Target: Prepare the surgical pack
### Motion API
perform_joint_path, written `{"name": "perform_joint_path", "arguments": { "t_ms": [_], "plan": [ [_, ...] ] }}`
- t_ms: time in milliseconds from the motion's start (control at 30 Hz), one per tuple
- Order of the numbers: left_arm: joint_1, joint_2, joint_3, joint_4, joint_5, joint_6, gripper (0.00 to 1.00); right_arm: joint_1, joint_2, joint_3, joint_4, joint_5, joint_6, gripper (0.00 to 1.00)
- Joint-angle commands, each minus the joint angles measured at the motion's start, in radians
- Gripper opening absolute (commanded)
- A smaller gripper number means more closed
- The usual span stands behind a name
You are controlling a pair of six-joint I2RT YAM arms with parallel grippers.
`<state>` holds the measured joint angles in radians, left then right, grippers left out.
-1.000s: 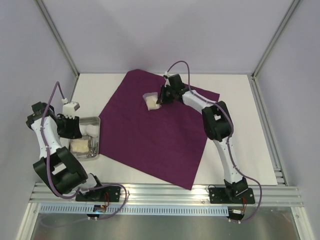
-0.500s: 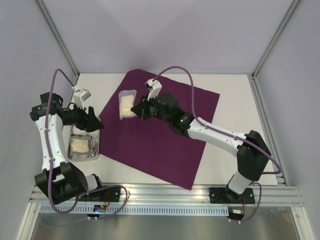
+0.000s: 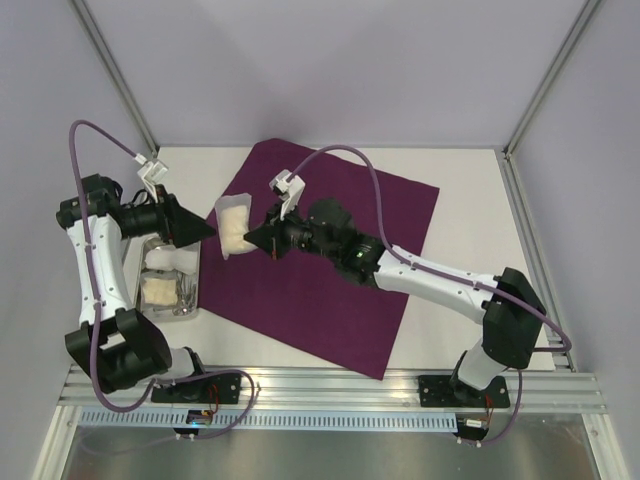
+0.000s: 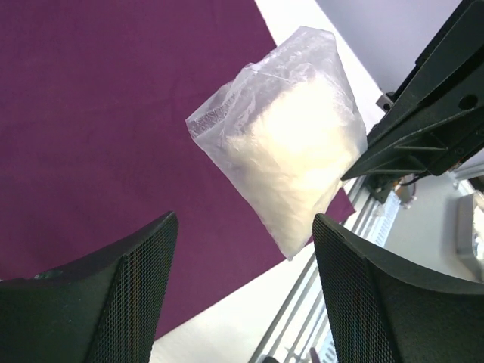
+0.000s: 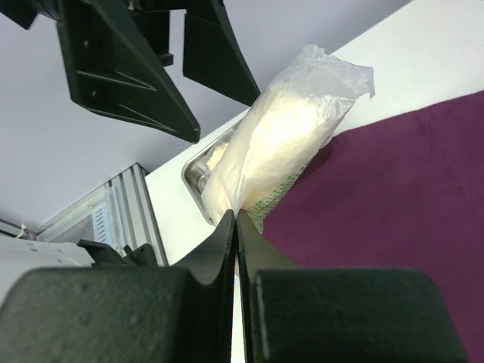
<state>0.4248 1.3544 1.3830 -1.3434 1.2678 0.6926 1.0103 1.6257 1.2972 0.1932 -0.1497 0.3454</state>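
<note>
The surgical pack (image 3: 330, 290) lies spread out as a big plum-purple sheet over the middle of the table. My right gripper (image 3: 250, 240) is shut on the bottom edge of a clear plastic bag (image 3: 232, 228) of white material and holds it in the air over the sheet's left edge. In the right wrist view the jaws (image 5: 236, 219) are pressed together on the bag (image 5: 280, 144). My left gripper (image 3: 207, 232) points at the bag from the left and stands open. In the left wrist view the bag (image 4: 291, 151) hangs ahead of the wide-apart fingers (image 4: 113, 302), above the purple sheet (image 4: 91, 113).
A metal tray (image 3: 197, 285) with white packets and small instruments sits on the table under the left arm, left of the sheet. The tray's corner (image 5: 197, 178) shows below the bag in the right wrist view. Aluminium rails run along the table's near edge.
My right arm has swung left and lifted the bag from the sheet's far side to its left edge. My left gripper has risen off the tray, turned toward the bag and opened.
</note>
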Motion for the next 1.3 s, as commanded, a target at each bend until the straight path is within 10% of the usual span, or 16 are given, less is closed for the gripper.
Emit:
{"name": "perform_joint_path", "arguments": {
  "t_ms": [0,300,700,767,833,933,1100,1267],
  "plan": [
    [-0.003,-0.034,0.008,-0.153,0.105,-0.034,0.8,0.007,-0.049,0.054,0.068,-0.047,-0.037,0.0],
    [-0.004,-0.12,-0.041,-0.059,0.163,-0.136,0.75,0.011,-0.021,0.06,0.14,-0.116,0.01,0.0],
    [-0.006,-0.143,-0.032,-0.086,0.197,-0.122,0.0,0.008,0.034,0.068,0.17,-0.153,0.07,0.01],
    [-0.006,-0.141,-0.036,-0.044,0.156,-0.171,0.0,0.007,0.04,0.079,0.106,-0.12,0.066,0.14],
    [-0.006,-0.141,-0.064,0.048,0.026,-0.238,0.0,-0.005,0.043,0.089,0.045,-0.099,0.063,0.6],
    [-0.003,-0.141,-0.125,0.102,-0.284,-0.232,0.0,-0.03,0.028,0.073,-0.064,-0.035,0.081,0.77],
    [0.003,-0.271,-0.325,0.285,-0.76,-0.127,0.0,-0.061,0.0,-0.007,-0.147,0.009,0.104,0.8],
    [0.132,-0.238,-0.388,0.302,-0.803,-0.033,0.0,-0.061,0.04,0.023,-0.221,-0.03,0.107,0.79]
  ]
}}
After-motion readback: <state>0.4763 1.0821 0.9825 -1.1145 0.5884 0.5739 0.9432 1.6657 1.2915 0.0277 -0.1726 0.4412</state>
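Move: Between the two grippers, still held by the right one, the gauze bag has its middle about 6 cm to the right of the left hand and 1 cm ahead, level with it. The tray's middle is roughly 13 cm left, 4 cm ahead and 25 cm below the left hand; the first bag lies in it, 15 cm left and 24 cm below, straight to the side. From the right hand, the bag's middle is 3 cm ahead and 3 cm left, level. Closing on the gauze bag's near left part, the left hand eases up, back and right a few centimetres and pinches it; the right hand rises alongside, still holding, then opens wide. With its grip kept, the left hand swings about 17 cm down and 10 cm left towards the tray, fingers rolling and tipping downward some 40 degrees, while the emptied right hand sinks about 9 cm, drifting forward and right. ##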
